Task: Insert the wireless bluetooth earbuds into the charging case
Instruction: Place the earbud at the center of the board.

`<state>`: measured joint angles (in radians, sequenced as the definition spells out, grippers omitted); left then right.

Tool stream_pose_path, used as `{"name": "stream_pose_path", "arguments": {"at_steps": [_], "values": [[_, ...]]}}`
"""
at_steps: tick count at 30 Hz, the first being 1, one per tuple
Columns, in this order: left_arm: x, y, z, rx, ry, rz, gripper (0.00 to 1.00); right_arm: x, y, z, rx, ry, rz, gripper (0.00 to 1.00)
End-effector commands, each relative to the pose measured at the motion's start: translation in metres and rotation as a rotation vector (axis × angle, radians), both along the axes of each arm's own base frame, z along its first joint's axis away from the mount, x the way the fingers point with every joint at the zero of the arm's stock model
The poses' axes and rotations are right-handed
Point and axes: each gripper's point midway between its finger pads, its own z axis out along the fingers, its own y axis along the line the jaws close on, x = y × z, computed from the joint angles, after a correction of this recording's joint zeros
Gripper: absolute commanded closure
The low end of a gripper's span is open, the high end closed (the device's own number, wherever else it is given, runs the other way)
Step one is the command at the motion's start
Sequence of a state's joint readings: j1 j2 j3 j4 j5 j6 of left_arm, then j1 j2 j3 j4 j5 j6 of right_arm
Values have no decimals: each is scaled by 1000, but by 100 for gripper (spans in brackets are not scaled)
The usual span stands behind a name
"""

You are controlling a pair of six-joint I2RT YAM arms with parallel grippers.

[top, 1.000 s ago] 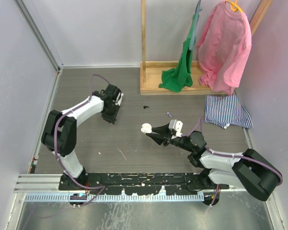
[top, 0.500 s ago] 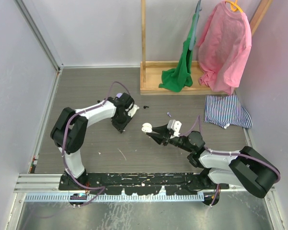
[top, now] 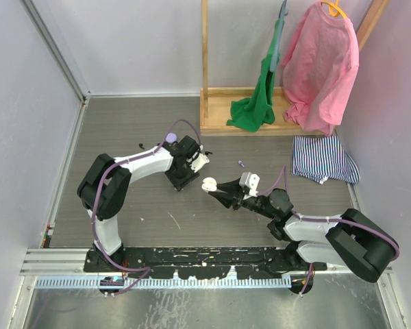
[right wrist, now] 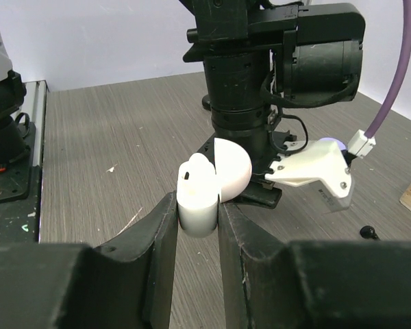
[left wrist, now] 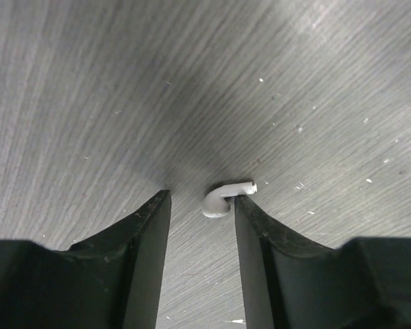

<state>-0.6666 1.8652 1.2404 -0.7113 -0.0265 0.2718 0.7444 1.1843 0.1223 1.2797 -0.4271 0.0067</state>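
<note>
My right gripper (right wrist: 197,214) is shut on the round white charging case (right wrist: 197,200), held upright with its lid (right wrist: 234,170) hinged open. A white rounded piece (right wrist: 198,168) sits in the case's top. In the top view the case (top: 209,184) hangs at mid-table at the right gripper's (top: 215,188) tip. My left gripper (left wrist: 202,200) points down at the table, its jaws apart. A white earbud (left wrist: 222,202) lies on the table, between the left gripper's fingertips. The left gripper (top: 181,181) stands just left of the case.
A black earbud (top: 207,152) and a small lilac one (top: 240,163) lie behind the case. A lilac puck (top: 171,137) sits behind the left arm. A wooden rack (top: 216,123) with green (top: 257,103) and pink (top: 318,68) clothes stands at the back, with a striped cloth (top: 323,159) on its right.
The left arm swung right from the back left toward the case, and its jaws opened. The right arm and the case stayed put.
</note>
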Motion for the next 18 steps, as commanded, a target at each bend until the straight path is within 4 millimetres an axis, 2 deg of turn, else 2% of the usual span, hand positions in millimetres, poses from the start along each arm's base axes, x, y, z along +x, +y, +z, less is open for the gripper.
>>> {"name": "stream_pose_path", "arguments": {"at_steps": [1,7,13,18], "values": [[30,-14,15,-60,-133,46,53,-2,-2,23,54,-76,-5,99],[28,-17,36,-168,-201,219,40,-1,-1,19,41,-74,-5,99],[27,-17,55,-273,-251,436,38,0,-1,19,38,-74,-12,99],[44,-5,61,-273,-356,591,37,0,0,18,34,-71,-7,99]]}}
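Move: The white earbud lies on the board between the left hand's open fingertips, about 1 cm below and 1 cm back of the hand point. The purple earbud is some 6 cm ahead and 6 cm left of that hand, the purple disc about 13 cm ahead and 2 cm left, and the black earbud roughly 9 cm ahead and 8 cm right, all at table height. From the right hand, the white earbud is about 8 cm ahead, 10 cm left and 17 cm below. The white earbud, already set down, is left behind as the left fingers open further around it. The left hand first slips forward nearly 2 cm, almost level, then rises about 4 cm off it, turning some 25 degrees counter-clockwise with the fingertips tilting forward. ##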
